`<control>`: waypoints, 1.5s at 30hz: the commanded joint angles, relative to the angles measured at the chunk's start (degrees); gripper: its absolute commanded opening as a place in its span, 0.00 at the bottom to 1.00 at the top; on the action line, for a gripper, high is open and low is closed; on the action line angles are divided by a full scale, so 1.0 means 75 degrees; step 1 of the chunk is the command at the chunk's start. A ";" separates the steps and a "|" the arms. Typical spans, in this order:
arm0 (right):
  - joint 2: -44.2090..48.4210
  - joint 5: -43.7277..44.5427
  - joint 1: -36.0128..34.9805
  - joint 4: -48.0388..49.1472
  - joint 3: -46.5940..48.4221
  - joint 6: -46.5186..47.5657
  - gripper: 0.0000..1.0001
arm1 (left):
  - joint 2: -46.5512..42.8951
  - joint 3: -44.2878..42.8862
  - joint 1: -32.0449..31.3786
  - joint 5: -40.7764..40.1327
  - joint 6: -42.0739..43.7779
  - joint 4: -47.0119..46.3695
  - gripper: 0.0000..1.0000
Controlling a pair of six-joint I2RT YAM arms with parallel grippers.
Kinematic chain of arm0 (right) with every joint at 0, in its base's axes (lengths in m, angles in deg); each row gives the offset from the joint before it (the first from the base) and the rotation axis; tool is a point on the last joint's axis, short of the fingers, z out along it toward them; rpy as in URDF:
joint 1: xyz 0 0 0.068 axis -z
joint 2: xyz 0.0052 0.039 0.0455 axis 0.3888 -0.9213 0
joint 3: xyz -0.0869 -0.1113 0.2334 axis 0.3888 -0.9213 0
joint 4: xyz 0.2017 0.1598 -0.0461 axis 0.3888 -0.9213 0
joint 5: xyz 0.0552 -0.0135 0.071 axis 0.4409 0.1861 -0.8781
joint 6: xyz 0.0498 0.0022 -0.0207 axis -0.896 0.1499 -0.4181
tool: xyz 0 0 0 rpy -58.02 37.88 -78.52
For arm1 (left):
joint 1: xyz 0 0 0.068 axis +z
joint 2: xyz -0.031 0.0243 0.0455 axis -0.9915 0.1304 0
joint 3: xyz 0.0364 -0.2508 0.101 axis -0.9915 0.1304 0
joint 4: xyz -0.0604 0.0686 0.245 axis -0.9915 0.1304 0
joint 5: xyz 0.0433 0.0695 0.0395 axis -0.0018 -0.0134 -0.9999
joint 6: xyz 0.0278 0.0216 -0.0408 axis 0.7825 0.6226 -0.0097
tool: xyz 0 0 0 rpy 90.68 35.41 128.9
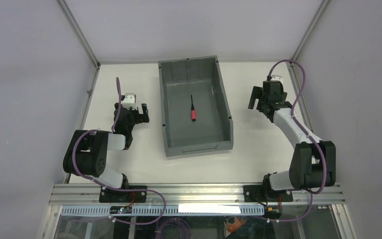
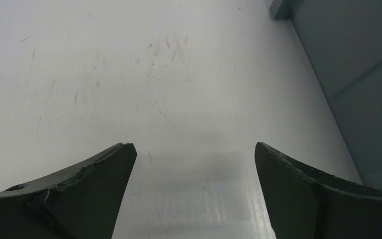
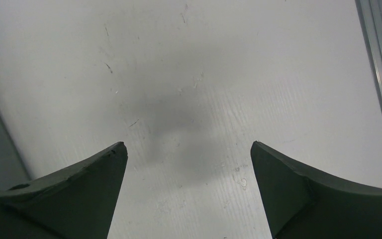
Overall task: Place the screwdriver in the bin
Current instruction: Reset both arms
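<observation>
The dark grey bin (image 1: pixel 224 102) stands in the middle of the white table. The small screwdriver (image 1: pixel 193 111), red handle near and thin black shaft pointing away, lies on the bin's floor. My left gripper (image 1: pixel 131 110) is open and empty over bare table left of the bin; its wrist view shows the spread jaws (image 2: pixel 194 149) and the bin's outer wall (image 2: pixel 358 84) at the right. My right gripper (image 1: pixel 259 98) is open and empty over bare table right of the bin; its wrist view shows the spread jaws (image 3: pixel 188 147) above the table.
The white table ends at metal frame rails, one along the right (image 3: pixel 378 64) and one along the near edge (image 1: pixel 194 190). Grey enclosure walls stand on the left, back and right. Purple cables (image 1: pixel 298 79) loop off both arms.
</observation>
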 commanded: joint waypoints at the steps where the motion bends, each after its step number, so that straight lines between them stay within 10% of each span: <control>1: 0.0013 0.0222 0.0068 0.1996 -0.0722 0.0271 0.99 | -0.0244 0.0047 0.0080 0.0117 -0.0063 -0.0213 0.99; 26: -0.0785 0.0634 0.0080 0.7340 -0.3451 0.0716 0.99 | -0.0244 0.0047 0.0080 0.0117 -0.0060 -0.0208 0.99; 45: -0.0737 0.0269 0.0131 0.8876 -0.4334 0.0826 0.99 | -0.0244 0.0047 0.0080 0.0117 -0.0063 -0.0201 0.99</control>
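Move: The screwdriver already lies on the bin's floor, about 32 cm to the right hand's left, 4 cm farther out and some 12 cm below it. The bin around it has its middle about 31 cm to that hand's left, 3 cm ahead and 8 cm down. From the left hand the screwdriver is about 28 cm to the right, 3 cm ahead and 4 cm lower. With the screwdriver left lying in the bin, the open, empty right hand sinks over the bare table on the bin's right, about 7 cm down, nearly all of it early and quickly. The wrist then keeps tipping its fingers up from their downward slant, some 20 degrees in all, while the hand point hardly shifts. ##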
